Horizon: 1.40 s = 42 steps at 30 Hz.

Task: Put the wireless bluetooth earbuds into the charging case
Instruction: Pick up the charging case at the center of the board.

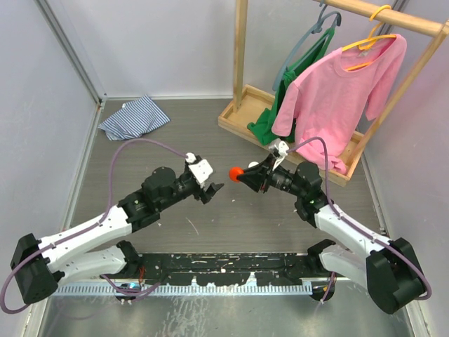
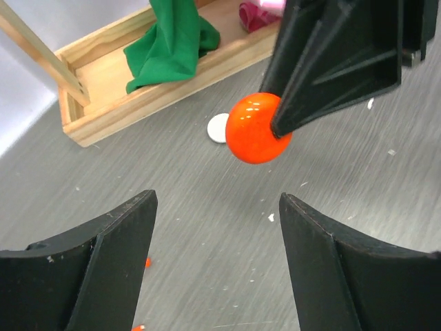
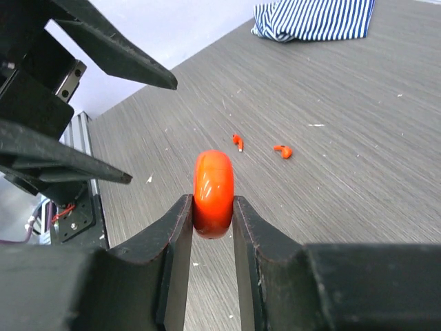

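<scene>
My right gripper (image 3: 212,201) is shut on the closed, round orange charging case (image 3: 213,189), holding it by its flat sides above the table; from above the case (image 1: 236,173) hangs mid-table. My left gripper (image 2: 217,200) is open and empty, facing the case (image 2: 256,129) from a short distance. In the top view the left gripper (image 1: 215,189) is just left of the case, not touching it. Two tiny orange earbuds (image 3: 237,142) (image 3: 282,150) lie on the table beyond the case. In the left wrist view one earbud (image 2: 147,262) peeks out beside the left finger.
A white round puck (image 2: 218,127) lies on the table near the wooden rack base (image 1: 238,121). A green shirt (image 1: 298,67) and a pink shirt (image 1: 337,91) hang on the rack at the back right. A striped cloth (image 1: 133,117) lies at the back left.
</scene>
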{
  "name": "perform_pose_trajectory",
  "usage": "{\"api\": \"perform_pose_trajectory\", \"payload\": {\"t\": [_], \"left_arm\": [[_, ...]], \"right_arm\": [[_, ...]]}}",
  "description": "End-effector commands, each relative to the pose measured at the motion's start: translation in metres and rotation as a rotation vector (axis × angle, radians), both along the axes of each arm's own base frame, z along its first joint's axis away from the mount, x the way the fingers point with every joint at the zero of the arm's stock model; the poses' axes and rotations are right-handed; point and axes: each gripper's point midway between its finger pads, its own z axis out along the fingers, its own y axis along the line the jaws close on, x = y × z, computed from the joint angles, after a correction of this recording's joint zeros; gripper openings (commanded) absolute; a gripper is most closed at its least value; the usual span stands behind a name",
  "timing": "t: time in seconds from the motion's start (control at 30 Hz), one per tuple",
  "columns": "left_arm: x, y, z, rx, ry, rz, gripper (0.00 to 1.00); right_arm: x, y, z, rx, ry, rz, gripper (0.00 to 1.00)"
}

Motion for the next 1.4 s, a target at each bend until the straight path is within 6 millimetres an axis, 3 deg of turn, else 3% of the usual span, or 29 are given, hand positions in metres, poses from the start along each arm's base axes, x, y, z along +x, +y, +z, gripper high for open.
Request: {"api": "perform_pose_trajectory", "payload": {"t": [0.0,0.3,0.47,1.37], "left_arm": [[-0.005,-0.009,0.054,-0.320,0.134,-0.034,0.73],[-0.015,-0.024,0.078,-0.553,0.317,-0.163,0.71],[-0.016,-0.028,0.084,-0.645,0.402,-0.213,0.65],[-0.020,-0.039,0.095,-0.750,0.549,-0.399,0.40]], "right_arm": [[0.000,-0.004,0.043,0.137,-0.141,-0.037,0.05],[-0.011,-0.009,0.059,0.244,-0.196,-0.039,0.05],[-0.017,-0.008,0.067,0.291,-0.203,-0.008,0.05],[-0.041,-0.004,0.091,0.419,-0.214,0.122,0.05]]}}
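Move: The orange charging case is held in the right gripper, about 2 cm left of and 1 cm ahead of that hand point. From the left gripper it lies some 6 cm right, 3 cm ahead and level. The right hand takes it to the left gripper, about 8 cm left and 2 cm back. On the table, some 20 cm below, a white disc lies 15 cm ahead and 6 cm right of the right hand; a small orange earbud, 14 cm ahead and 7 cm left of the left. Raise both grippers about 7 cm. Bring the left one right towards the charging case, rolling it some 50 degrees counter-clockwise seen from behind, swinging its fingers to point nearly right and narrowing them around the case's free end. Keep the right gripper's hold, easing back 3 cm with its fingertips tilting up. ##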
